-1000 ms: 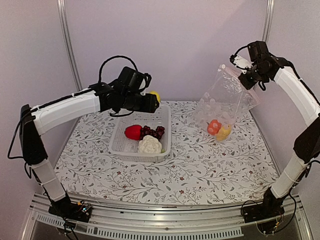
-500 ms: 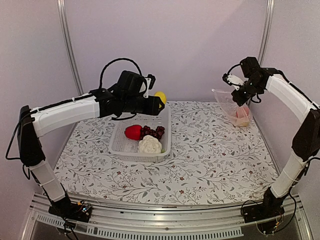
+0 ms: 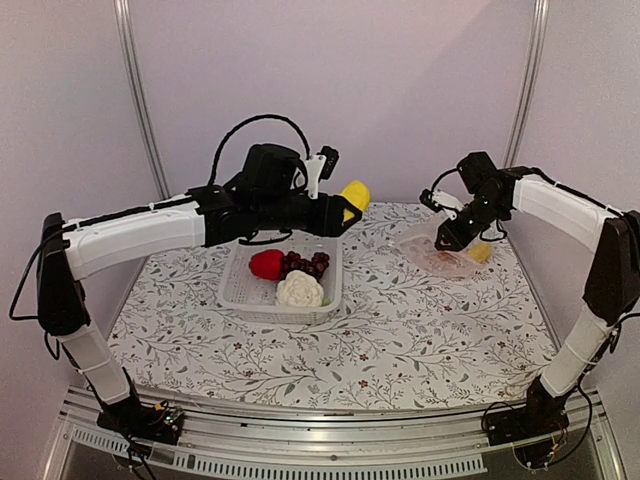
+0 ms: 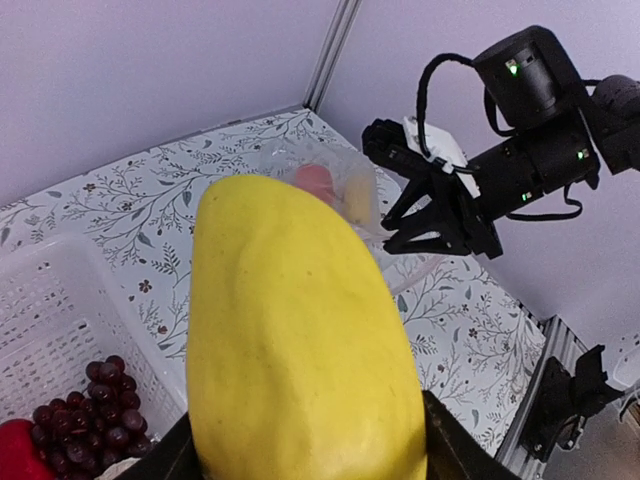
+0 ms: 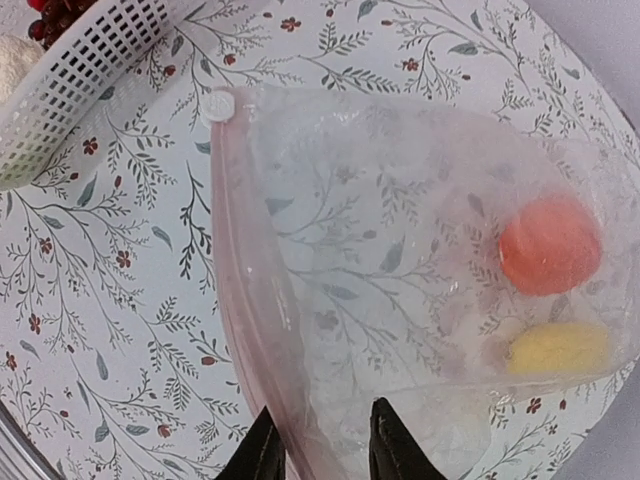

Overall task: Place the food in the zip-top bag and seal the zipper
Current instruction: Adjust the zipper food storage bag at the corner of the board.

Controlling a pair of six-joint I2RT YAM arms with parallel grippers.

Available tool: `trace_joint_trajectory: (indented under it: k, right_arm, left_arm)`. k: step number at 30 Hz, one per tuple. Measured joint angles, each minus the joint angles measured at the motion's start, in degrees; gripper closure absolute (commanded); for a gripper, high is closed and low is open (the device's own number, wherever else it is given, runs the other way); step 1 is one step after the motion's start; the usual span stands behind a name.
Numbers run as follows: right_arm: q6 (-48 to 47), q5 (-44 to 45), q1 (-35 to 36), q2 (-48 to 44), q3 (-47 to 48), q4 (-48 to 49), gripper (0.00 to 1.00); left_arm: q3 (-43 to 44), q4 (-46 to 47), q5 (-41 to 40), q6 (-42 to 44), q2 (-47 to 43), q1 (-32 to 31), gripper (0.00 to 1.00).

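Observation:
My left gripper [image 3: 338, 210] is shut on a smooth yellow food piece [image 4: 300, 320], held in the air to the right of the basket. The clear zip-top bag [image 5: 400, 250] lies flat on the table at the back right, with a red-orange piece [image 5: 550, 245] and a yellow piece [image 5: 560, 348] inside. Its pinkish zipper [image 5: 240, 270] runs along the left edge. My right gripper [image 5: 325, 445] stands open just above the bag [image 3: 435, 255], one fingertip on each side of the zipper strip. Red fruit [image 3: 266, 264], grapes [image 3: 305, 264] and cauliflower [image 3: 300, 290] lie in the basket.
The white slotted basket [image 3: 240, 290] stands at mid-table left of the bag; its corner [image 5: 90, 70] shows in the right wrist view. Purple walls and metal posts close the back and sides. The flowered tablecloth [image 3: 400, 340] covers the table.
The right arm has brought the hanging bag down flat onto the table and its jaws have parted. The left arm has carried the yellow piece to the right, toward the bag.

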Motion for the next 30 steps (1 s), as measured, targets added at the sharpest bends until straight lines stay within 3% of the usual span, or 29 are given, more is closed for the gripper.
trace_joint_trajectory:
  k: [4,10,20,30]
  right_arm:
    - [-1.31,-0.22,0.57,-3.63,-10.88,4.17,0.59]
    - [-2.67,4.17,3.28,-9.97,-22.8,11.17,0.61]
    - [-4.55,11.17,6.8,-14.34,-28.85,20.55,0.49]
    - [-5.81,19.82,13.29,-11.58,-32.04,27.15,0.48]
  left_arm:
    - [-1.18,1.09,0.15,-0.02,0.0,0.0,0.54]
    - [-2.4,2.25,0.13,-0.59,0.0,-0.02,0.54]
    - [-3.91,3.39,-0.02,-2.01,0.0,-0.24,0.54]
    - [-5.2,3.93,-1.07,-2.58,0.0,-0.33,0.54]
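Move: My right hand, having just begun to open, is over the bag's mouth: the zipper edge lies about 10 cm below and 4 cm back. Its slider end is some 14 cm left and 5 ahead; in the bag, the orange food lies roughly 13 cm ahead and 2 right, the yellow food 9 ahead and 9 right. From my left hand, the zipper edge is about 25 cm right, 6 ahead and 20 below. I sink my right hand about 7 cm and draw it back some 5 cm to the near zipper edge, opening the fingers much wider so they straddle the strip. On the way it eases briefly up and forward, then sinks again, while the fingers swing some 20 degrees to point more forward and less left. My left hand keeps its grip on the yellow fruit, lowering it about 3 cm. ##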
